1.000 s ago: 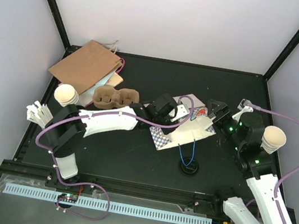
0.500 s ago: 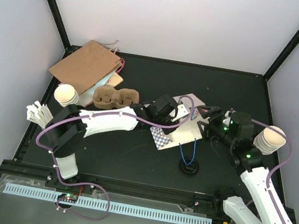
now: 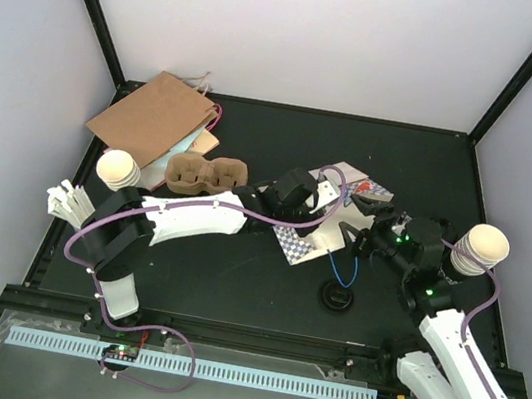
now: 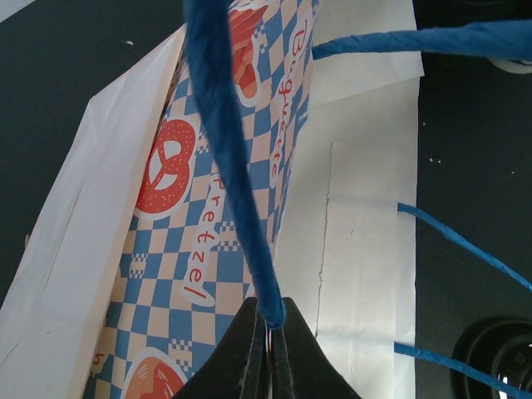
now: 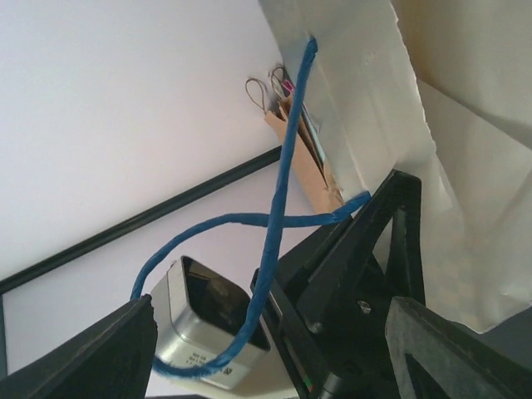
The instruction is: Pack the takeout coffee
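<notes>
The blue-and-white checked paper bag (image 3: 312, 242) lies mid-table, partly lifted at its mouth. My left gripper (image 3: 324, 201) is shut on one blue handle (image 4: 241, 191) of the bag (image 4: 208, 208), pinching the cord at the fingertips. My right gripper (image 3: 359, 237) stands open at the bag's right side. Its fingers (image 5: 465, 349) straddle the same blue handle loop (image 5: 274, 249) without pinching it, with the white bag wall (image 5: 366, 100) above. One takeout coffee (image 3: 337, 296) stands just in front of the bag, seen as a black round lid. Its lid (image 4: 499, 370) also shows at the left wrist view's lower right corner.
A brown paper bag (image 3: 153, 116) and a cardboard cup carrier (image 3: 207, 175) lie at the back left. Stacks of cream cups without lids stand at the left (image 3: 117, 169) and right (image 3: 482, 244) table edges. White folded items (image 3: 65, 200) lie at the left edge.
My right gripper has swung left and nearer, from behind the bag to its right side at the handle loop. The bag has shifted and its mouth has risen. The left gripper keeps its hold.
</notes>
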You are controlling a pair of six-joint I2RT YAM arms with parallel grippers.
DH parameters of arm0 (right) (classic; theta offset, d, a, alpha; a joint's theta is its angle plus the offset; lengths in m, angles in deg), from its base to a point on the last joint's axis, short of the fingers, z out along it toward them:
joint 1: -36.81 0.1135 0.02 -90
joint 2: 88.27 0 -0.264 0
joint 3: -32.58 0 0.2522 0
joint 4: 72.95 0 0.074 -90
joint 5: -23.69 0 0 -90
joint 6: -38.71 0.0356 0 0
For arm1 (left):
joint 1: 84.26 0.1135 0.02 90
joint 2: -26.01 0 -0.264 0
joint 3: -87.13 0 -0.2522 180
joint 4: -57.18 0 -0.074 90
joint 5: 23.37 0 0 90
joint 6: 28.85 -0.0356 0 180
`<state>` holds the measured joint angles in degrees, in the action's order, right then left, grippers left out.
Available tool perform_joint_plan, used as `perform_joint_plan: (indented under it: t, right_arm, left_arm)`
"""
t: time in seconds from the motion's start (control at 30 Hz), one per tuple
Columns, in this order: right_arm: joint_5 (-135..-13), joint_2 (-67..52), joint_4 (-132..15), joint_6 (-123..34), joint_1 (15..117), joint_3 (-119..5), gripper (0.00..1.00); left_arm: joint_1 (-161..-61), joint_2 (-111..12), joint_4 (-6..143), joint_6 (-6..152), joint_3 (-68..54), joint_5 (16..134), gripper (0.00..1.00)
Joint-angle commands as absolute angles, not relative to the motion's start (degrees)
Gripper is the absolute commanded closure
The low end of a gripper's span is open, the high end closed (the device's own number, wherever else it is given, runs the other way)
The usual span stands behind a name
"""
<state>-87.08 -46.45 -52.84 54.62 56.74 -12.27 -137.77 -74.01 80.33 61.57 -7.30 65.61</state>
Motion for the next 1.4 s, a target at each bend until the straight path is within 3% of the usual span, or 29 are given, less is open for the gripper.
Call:
perform_joint_plan:
  t: [0.0, 0.5, 0.6, 0.83, 0.9, 1.0, 1.07, 1.37]
  right_arm:
    - [-87.58, -45.66, -62.12, 60.26, 57.11, -10.35, 0.22]
    - [-81.26, -42.26, -72.94, 63.72, 58.35, -9.51, 0.24]
    - [-79.60, -42.40, -72.27, 63.13, 58.37, -10.10, 0.37]
    - [-78.13, -43.52, -65.19, 58.74, 58.39, -13.81, 0.85]
    - [-77.46, -44.34, -63.05, 58.01, 58.30, -14.27, 0.93]
    - [-75.67, -45.95, -59.41, 56.02, 58.35, -14.95, 0.97]
    - [-74.29, -47.04, -56.98, 53.33, 58.27, -15.72, 0.99]
    - [-73.20, -46.75, -46.58, 32.47, 57.79, -22.39, 0.99]
  left_arm:
    - [-138.62, -73.65, 76.67, 63.26, -6.22, 64.73, 0.99]
    - [-139.43, -73.42, 75.68, 63.46, -6.81, 64.46, 0.98]
    - [-139.54, -73.33, 75.50, 63.56, -7.11, 64.35, 0.98]
    - [-139.72, -73.40, 75.28, 63.52, -7.55, 63.97, 0.98]
    - [-139.72, -73.48, 75.33, 63.50, -7.49, 63.90, 0.98]
    - [-139.72, -73.20, 75.59, 63.50, -7.56, 63.79, 0.98]
    - [-139.72, -72.47, 76.47, 63.73, -7.32, 63.79, 0.92]
    - [-139.72, -60.74, 82.43, 65.06, -11.50, 62.54, 0.45]
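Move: The top of the far blue handle, which I go for with my open right hand, is roughly 3 cm ahead and 2 cm above it. From that hand the paper bag lies about 2 cm ahead, 3 cm left and 14 cm down; the near blue handle about 7 cm back, 15 cm down; the black lid some 12 cm back, 2 cm left, 22 cm down. From my left hand, still pinching the rim at that far handle's root, its top is about 2 cm ahead, 4 cm right and 9 cm up. With my right hand I reach about 3 cm forward and as much up, shut its open fingers on the far blue handle's loop, then draw it to my right and farther up, a little back. My left hand keeps its pinch at the handle's root, easing about 1 cm right and up, then opens about halfway to let go and starts back up and left. ##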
